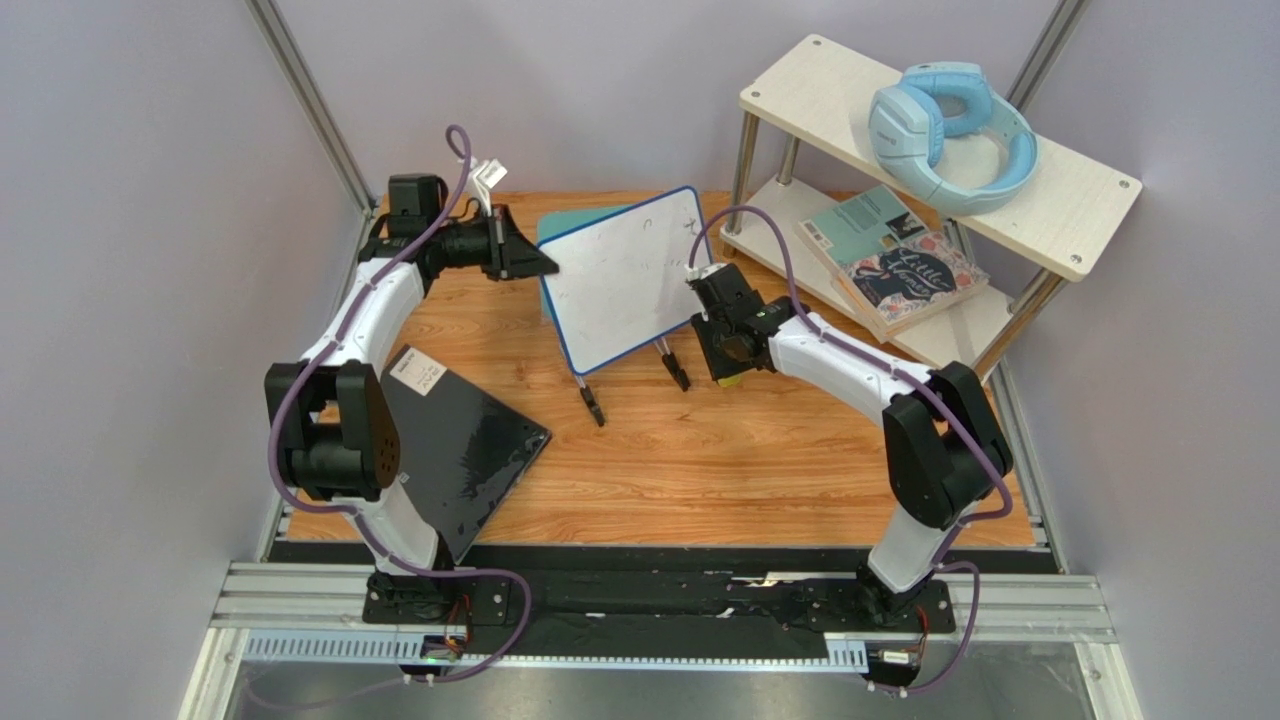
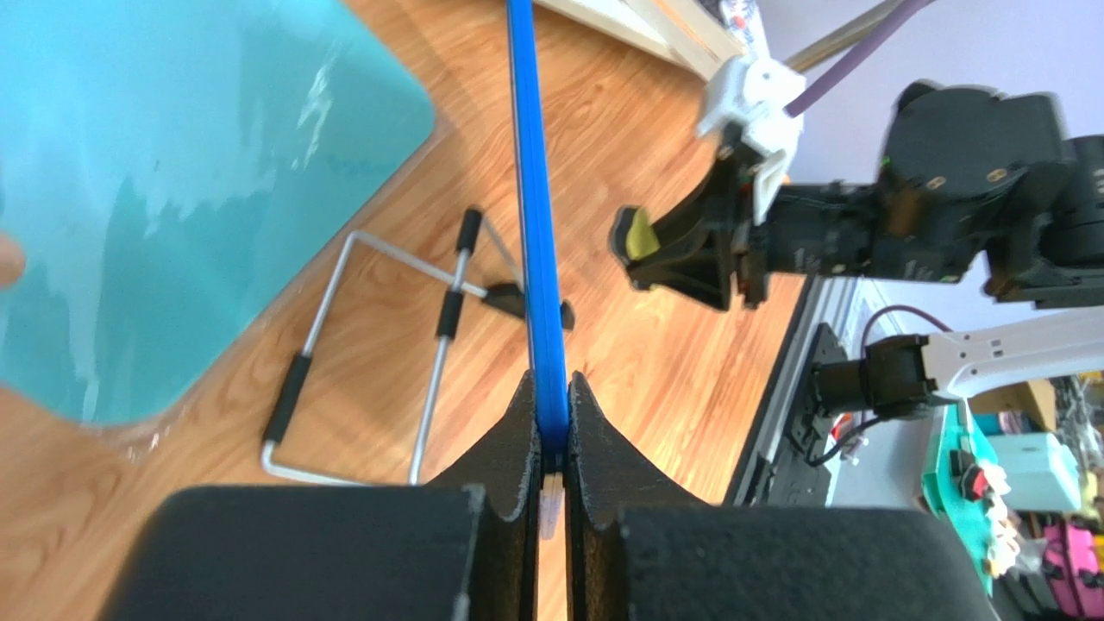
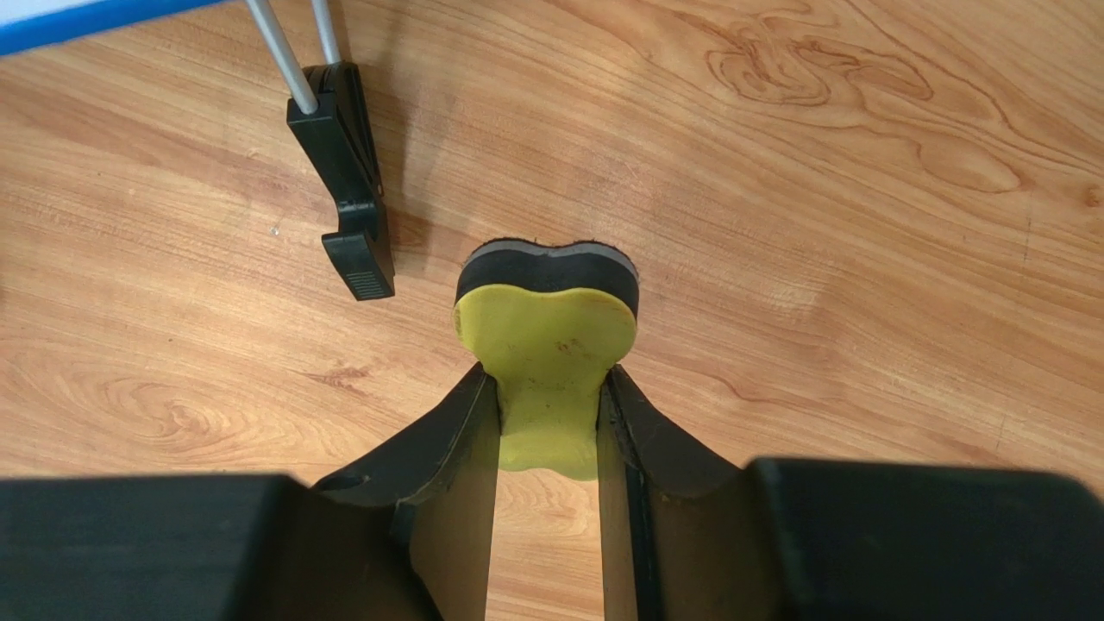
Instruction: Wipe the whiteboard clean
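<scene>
The whiteboard (image 1: 624,278), white with a thin blue frame, stands tilted at the middle of the wooden table, its surface still bearing several small pen marks, the darkest near the top right. My left gripper (image 1: 541,266) is shut on its left edge; in the left wrist view the blue frame (image 2: 537,233) runs straight between the jaws of the left gripper (image 2: 553,421). My right gripper (image 1: 718,348) is shut on a yellow-green eraser (image 3: 547,339) with a black felt face. It hangs by the board's lower right corner, off the white surface, over bare wood. One black foot (image 3: 350,181) stands just left of the eraser.
A glossy black slab (image 1: 451,450) lies at the front left. Behind the board lies a teal mat (image 2: 169,194), with the board's wire stand (image 2: 389,349) beside it. At the back right, a two-tier shelf (image 1: 1052,195) carries blue headphones (image 1: 947,128) above and books (image 1: 902,270) below.
</scene>
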{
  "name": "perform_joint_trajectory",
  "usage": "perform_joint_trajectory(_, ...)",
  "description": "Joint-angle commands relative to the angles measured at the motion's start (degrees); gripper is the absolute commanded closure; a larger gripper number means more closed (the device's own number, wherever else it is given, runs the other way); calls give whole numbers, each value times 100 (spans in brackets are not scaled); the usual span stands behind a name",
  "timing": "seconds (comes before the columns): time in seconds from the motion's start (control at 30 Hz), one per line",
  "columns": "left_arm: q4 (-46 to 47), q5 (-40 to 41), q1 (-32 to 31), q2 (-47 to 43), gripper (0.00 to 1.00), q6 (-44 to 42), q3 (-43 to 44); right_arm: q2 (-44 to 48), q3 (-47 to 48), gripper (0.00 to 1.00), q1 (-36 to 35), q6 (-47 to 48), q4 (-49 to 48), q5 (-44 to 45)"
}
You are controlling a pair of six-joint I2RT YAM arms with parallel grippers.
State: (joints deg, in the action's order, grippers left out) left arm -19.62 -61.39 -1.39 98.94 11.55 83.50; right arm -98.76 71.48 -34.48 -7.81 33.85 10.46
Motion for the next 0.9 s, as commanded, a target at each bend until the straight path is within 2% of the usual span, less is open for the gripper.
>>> perform_joint_trajectory(0.0,36,-374,243,-663,100,-215,-771,392,-56,100,29,-45,-89,18)
perform_joint_trajectory(0.1,160,-269,323,-998,100,-258,-1238,436,-29,100,46,-53,-89,-44)
perform_joint_trajectory(0.3,-77,-76,411,-1438,100,-496,-1609,516,6,100,82,-132,-133,-202)
perform_joint_trajectory(0.53,493,-496,788,-1781,100,-320,-1890,516,-82,100,82,-212,-220,-430)
perform_joint_trajectory(0.7,660,-839,833,-1939,100,-391,-2092,489,-152,100,73,-273,-308,-518)
perform_joint_trajectory(0.87,1802,-910,842,-2194,100,250,-2558,472,-240,100,73,-300,-379,-598)
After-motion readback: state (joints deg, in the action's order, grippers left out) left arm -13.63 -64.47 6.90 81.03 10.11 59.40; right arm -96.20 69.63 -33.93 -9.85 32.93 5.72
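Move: The whiteboard, already clear of its stand, hangs from the left hand, which pinches its left edge. The stand's middle lies about 11 cm to that hand's right, 2 cm back and 21 cm below. The laptop is some 16 cm back, 11 cm left and 24 cm down; the teal board about 18 cm ahead, 11 cm right and 24 cm down. From the right hand, still holding the eraser, the stand is roughly 11 cm left, 5 cm ahead and 4 cm lower. The whiteboard is drawn back about 7 cm and left some 4 to 5 cm by the left hand, still pinching its left edge, bringing the lower edge back over the stand's feet. The hand drops about 4 cm early on, then eases up by 2 cm while still going back and left more slowly; the wrist ends barely turned. ##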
